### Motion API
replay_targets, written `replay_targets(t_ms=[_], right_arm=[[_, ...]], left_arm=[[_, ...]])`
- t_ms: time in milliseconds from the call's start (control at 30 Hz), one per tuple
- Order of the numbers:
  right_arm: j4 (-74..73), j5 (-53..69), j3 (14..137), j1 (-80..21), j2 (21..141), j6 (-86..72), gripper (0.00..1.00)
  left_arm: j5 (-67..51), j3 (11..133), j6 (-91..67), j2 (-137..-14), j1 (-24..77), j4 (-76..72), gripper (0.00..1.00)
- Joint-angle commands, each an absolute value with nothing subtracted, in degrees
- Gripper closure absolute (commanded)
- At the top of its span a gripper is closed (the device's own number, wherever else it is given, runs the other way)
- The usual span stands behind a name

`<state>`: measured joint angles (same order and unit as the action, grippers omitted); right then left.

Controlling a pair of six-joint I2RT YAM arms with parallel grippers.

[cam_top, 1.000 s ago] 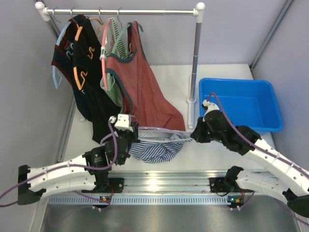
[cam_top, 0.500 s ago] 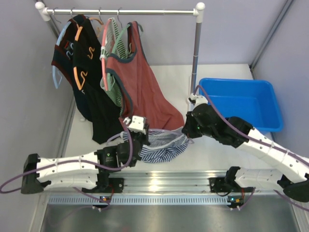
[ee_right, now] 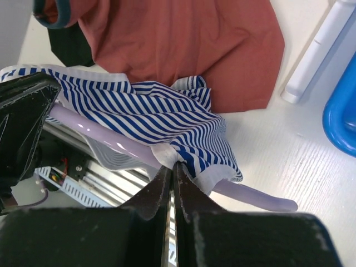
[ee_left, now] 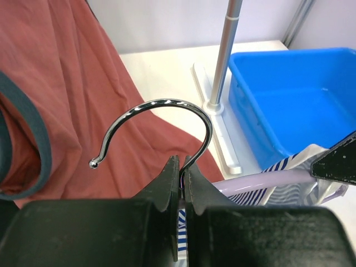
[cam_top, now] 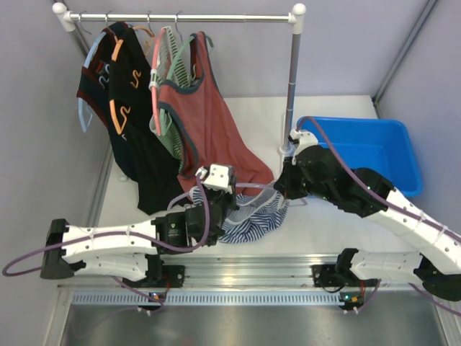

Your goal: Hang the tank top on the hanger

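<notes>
The navy-and-white striped tank top (cam_top: 252,214) hangs bunched between my two grippers above the table. It drapes over the pale lilac hanger (ee_right: 105,140), whose arm tip pokes out past the fabric. My left gripper (ee_left: 182,167) is shut on the base of the hanger's metal hook (ee_left: 161,114). My right gripper (ee_right: 172,169) is shut on the top's white-trimmed edge (ee_right: 172,153), right beside the lilac arm. In the top view the left gripper (cam_top: 225,193) is at the hanger's middle and the right gripper (cam_top: 282,189) at the top's right end.
A rust-red tank top (cam_top: 209,130), a green-striped top and dark garments hang from the rail (cam_top: 180,16) at the back left. The rack's upright post (cam_top: 291,94) stands close behind the right gripper. A blue bin (cam_top: 360,151) sits at the right.
Both grippers moved: the left arm carried the hanger hook rightward and farther back, the right gripper shifted left and back. The striped top lifted and bunched tighter between them.
</notes>
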<state>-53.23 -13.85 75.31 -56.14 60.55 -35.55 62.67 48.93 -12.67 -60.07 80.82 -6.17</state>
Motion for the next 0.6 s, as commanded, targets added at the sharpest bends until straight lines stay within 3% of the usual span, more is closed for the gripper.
replay_targets(t_ms=[0,100,167,200,300,367,433,567], right_arm=[[-53.88,-14.59,80.15,-57.22,59.50,-34.19,1.00],[-53.97,-13.19,82.87,-57.57,59.33,-33.58,0.96],[-54.31,-13.09,84.54,-57.57,59.15,-32.79,0.87],[-54.66,-13.01,84.99,-57.66,58.89,-32.44,0.74],[-52.66,-9.59,86.13,-57.66,57.49,-29.89,0.50],[-50.99,-7.04,86.83,-57.57,56.61,-26.74,0.40],[-49.40,-4.84,88.14,-57.66,55.29,-24.01,0.34],[-49.57,-4.57,92.02,-57.66,54.58,-15.50,0.36]], left_arm=[[63.63,54.75,-11.25,-60.03,81.21,-8.62,1.00],[62.58,56.77,-10.99,-60.56,81.12,-6.77,1.00],[62.23,58.00,-10.90,-60.73,81.12,-5.63,1.00],[62.14,58.44,-10.55,-60.65,81.12,-5.28,1.00],[61.44,60.46,-9.50,-60.38,81.12,-3.52,1.00],[59.69,62.39,-7.48,-60.38,81.21,-2.73,1.00],[58.37,65.89,-6.86,-61.17,81.21,-0.89,1.00],[53.02,72.58,-7.73,-62.23,81.21,8.67,1.00]])
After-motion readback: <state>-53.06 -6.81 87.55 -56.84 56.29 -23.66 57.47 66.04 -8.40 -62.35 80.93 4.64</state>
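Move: The left hand grips the hanger at its hook; the rack rail it has to reach runs roughly 27 cm ahead and some 28 cm higher, with the rack's right post about as far ahead and 16 cm to this hand's right. The right hand pinches the striped tank top at the hanger's right end. The tank top's middle lies about 7 cm left, 4 cm back and 8 cm below, and the blue bin some 22 cm ahead, 28 cm right and 17 cm below. Both hands lift the hanger together at first, then the right fingers open wide and let go of the tank top at the hanger's right end, while that hand keeps rising, about 10 cm in all, easing a little back with its fingertips tipping up and turning counter-clockwise by some 20 degrees altogether. The left hand keeps its pinch on the hook and carries the hanger almost straight up about 8 cm, towards the height of the rail, hardly turning. ##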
